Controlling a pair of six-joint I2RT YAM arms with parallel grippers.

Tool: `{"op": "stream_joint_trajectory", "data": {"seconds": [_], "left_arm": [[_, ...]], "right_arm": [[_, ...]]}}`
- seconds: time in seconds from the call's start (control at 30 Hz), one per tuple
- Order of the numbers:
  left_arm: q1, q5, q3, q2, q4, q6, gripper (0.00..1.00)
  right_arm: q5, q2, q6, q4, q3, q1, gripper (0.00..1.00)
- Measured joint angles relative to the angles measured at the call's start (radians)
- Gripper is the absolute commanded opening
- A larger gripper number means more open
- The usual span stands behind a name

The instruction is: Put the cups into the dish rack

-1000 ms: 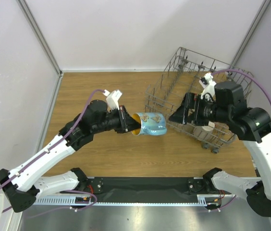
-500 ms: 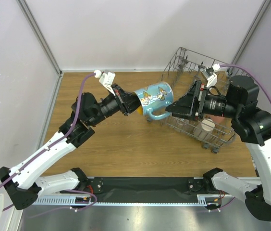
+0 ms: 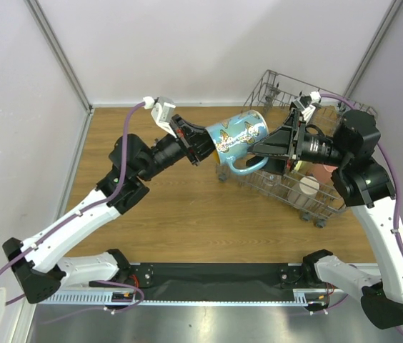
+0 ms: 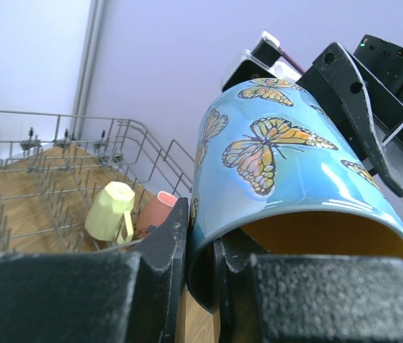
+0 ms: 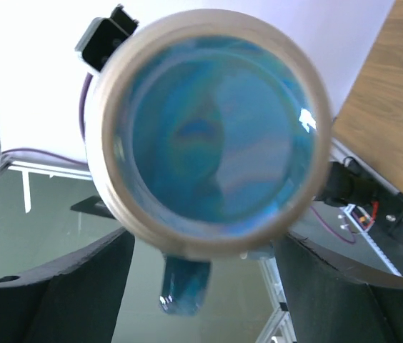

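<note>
My left gripper (image 3: 203, 146) is shut on the rim of a blue cup (image 3: 239, 136) printed with butterflies, with one finger inside the orange interior and one outside (image 4: 166, 243). It holds the cup on its side in the air, handle down. My right gripper (image 3: 269, 146) is open and faces the cup's base (image 5: 209, 128), with a finger on each side and not gripping. The grey wire dish rack (image 3: 280, 80) stands behind at the right. It holds a pale yellow mug (image 4: 110, 211), a salmon-pink mug (image 4: 155, 211) and a beige cup (image 3: 309, 187).
The wooden table (image 3: 173, 207) lies below the raised cup. Grey walls close in the back and sides. The rack's upright tines (image 4: 44, 150) fill its near part. The arm bases sit on a black strip (image 3: 209, 275) at the front edge.
My left arm has lifted the blue cup up and to the right, towards the rack. My right gripper has swung round to face it, and its open fingers now flank the cup's base.
</note>
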Motion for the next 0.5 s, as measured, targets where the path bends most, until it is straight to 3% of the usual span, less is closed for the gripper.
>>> {"op": "stream_joint_trajectory", "data": {"seconds": [0.23,0.5], "left_arm": [[-0.034,-0.013,0.016,0.048,0.029,0.018,0.0],[-0.074,-0.058,0.06,0.072,0.03,0.064,0.0]], "right_arm": [[-0.035,-0.001,0.082,0.068,-0.021,0.0,0.76],[-0.039,-0.003,0.093,0.066,-0.022,-0.004,0.61]]}}
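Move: My left hand holds the blue butterfly mug by its rim, bottom end towards my right hand. The gap between my right fingers lies about 8 cm to the left hand's right, level fore-and-aft and a touch higher. From my right hand, the mug's middle is some 4 cm to the left and 3 cm ahead. The dish rack's middle is roughly 22 cm ahead, 28 cm right and 38 cm below my left hand; its green cup is about 16 ahead, 28 right and 36 below. I feed the mug bottom-first into my open right gripper: my left hand keeps its pinch on the rim and goes about 2.5 cm to the right, lifting slightly at the end. My right hand stays practically in place, one finger above the mug and one below, and narrows its wide gap by about a quarter; whether its pads touch yet can't be seen. ##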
